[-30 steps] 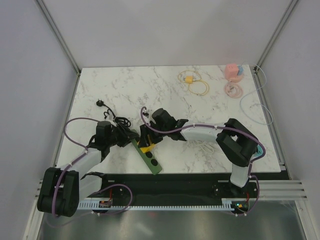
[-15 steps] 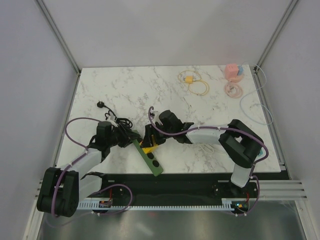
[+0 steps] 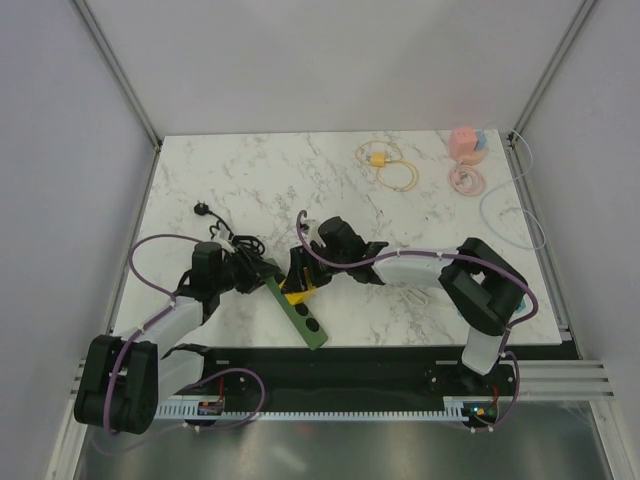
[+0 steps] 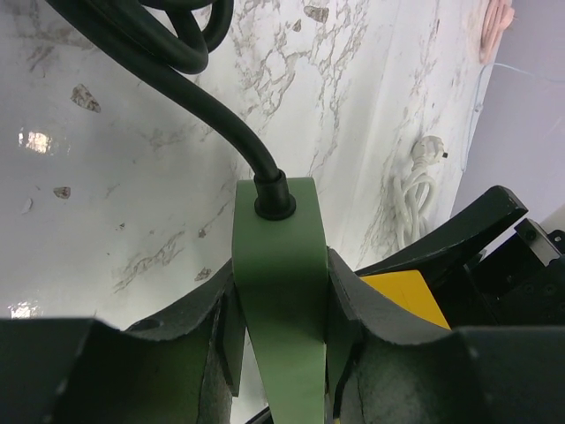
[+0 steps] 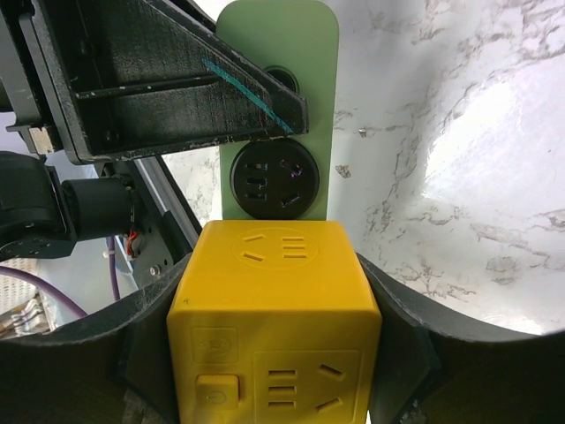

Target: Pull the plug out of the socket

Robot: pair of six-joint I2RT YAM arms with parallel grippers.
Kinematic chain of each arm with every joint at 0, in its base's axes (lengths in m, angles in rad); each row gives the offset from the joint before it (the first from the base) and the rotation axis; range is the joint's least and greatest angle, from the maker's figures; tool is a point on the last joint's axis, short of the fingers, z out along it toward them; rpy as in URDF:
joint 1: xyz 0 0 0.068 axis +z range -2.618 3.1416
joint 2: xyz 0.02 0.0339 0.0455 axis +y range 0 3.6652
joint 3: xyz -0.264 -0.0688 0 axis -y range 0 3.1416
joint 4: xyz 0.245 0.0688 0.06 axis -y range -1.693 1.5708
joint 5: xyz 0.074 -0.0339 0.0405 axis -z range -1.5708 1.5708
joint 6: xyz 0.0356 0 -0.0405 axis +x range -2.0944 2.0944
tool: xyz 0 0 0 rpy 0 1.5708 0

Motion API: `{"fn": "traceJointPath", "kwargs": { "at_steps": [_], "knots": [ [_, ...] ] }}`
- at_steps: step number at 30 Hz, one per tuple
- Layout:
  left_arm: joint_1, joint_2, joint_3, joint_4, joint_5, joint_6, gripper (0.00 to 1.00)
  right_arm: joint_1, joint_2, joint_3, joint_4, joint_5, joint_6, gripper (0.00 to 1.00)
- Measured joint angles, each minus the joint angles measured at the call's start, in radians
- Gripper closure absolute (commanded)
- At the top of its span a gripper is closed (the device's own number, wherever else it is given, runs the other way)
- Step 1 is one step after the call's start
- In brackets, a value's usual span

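Note:
The socket is a green power strip point(image 3: 303, 318) lying slantwise near the table's front edge. My left gripper point(image 3: 256, 277) is shut on its cable end; in the left wrist view both fingers press the strip's point(image 4: 281, 265) sides, just below where the black cable point(image 4: 190, 84) enters it. The plug is a yellow cube adapter point(image 3: 294, 296) sitting on the strip. My right gripper point(image 3: 300, 278) is shut on it; in the right wrist view the cube point(image 5: 275, 309) fills the jaws, with the strip's point(image 5: 318, 71) free black outlet just beyond. Whether its pins are still seated is hidden.
The strip's black cable lies coiled point(image 3: 236, 248) behind my left gripper and ends in a black plug point(image 3: 200, 208). Yellow rings point(image 3: 392, 166), a pink object point(image 3: 466, 145) and a white cable point(image 3: 508, 215) lie at the back right. The table's front edge is close below the strip.
My right wrist has shifted slightly to the right. The yellow plug, the green strip and the left arm stay where they were.

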Motion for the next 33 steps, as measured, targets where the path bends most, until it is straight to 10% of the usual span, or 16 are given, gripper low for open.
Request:
{"fn": "traceJointPath", "kwargs": {
  "at_steps": [33],
  "knots": [
    [0.012,-0.151,0.088,-0.13,-0.084,-0.063,0.98,-0.066,-0.019,0.128,-0.095,-0.089,-0.075,1.0]
  ]
}}
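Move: The left gripper holds the green socket strip near its cord end; the yellow plug, already gripped by the right hand, lies about 4 cm back and 7 cm right of it. The cord coil is some 6 cm ahead, 5 cm left and 5 cm below the left gripper. From the right hand the strip's cord end is about 6 cm ahead and 7 cm left, the strip's free end 10 cm back and 4 cm right. Keep both grips, left on the green strip and right on the yellow plug, and lift the pair together about 5 cm, easing 2 to 3 cm forward, in two pulls with a short pause between. Roll the right wrist some 10 degrees during the first pull and mostly back in the second, while the left hand gradually turns a little counter-clockwise. ##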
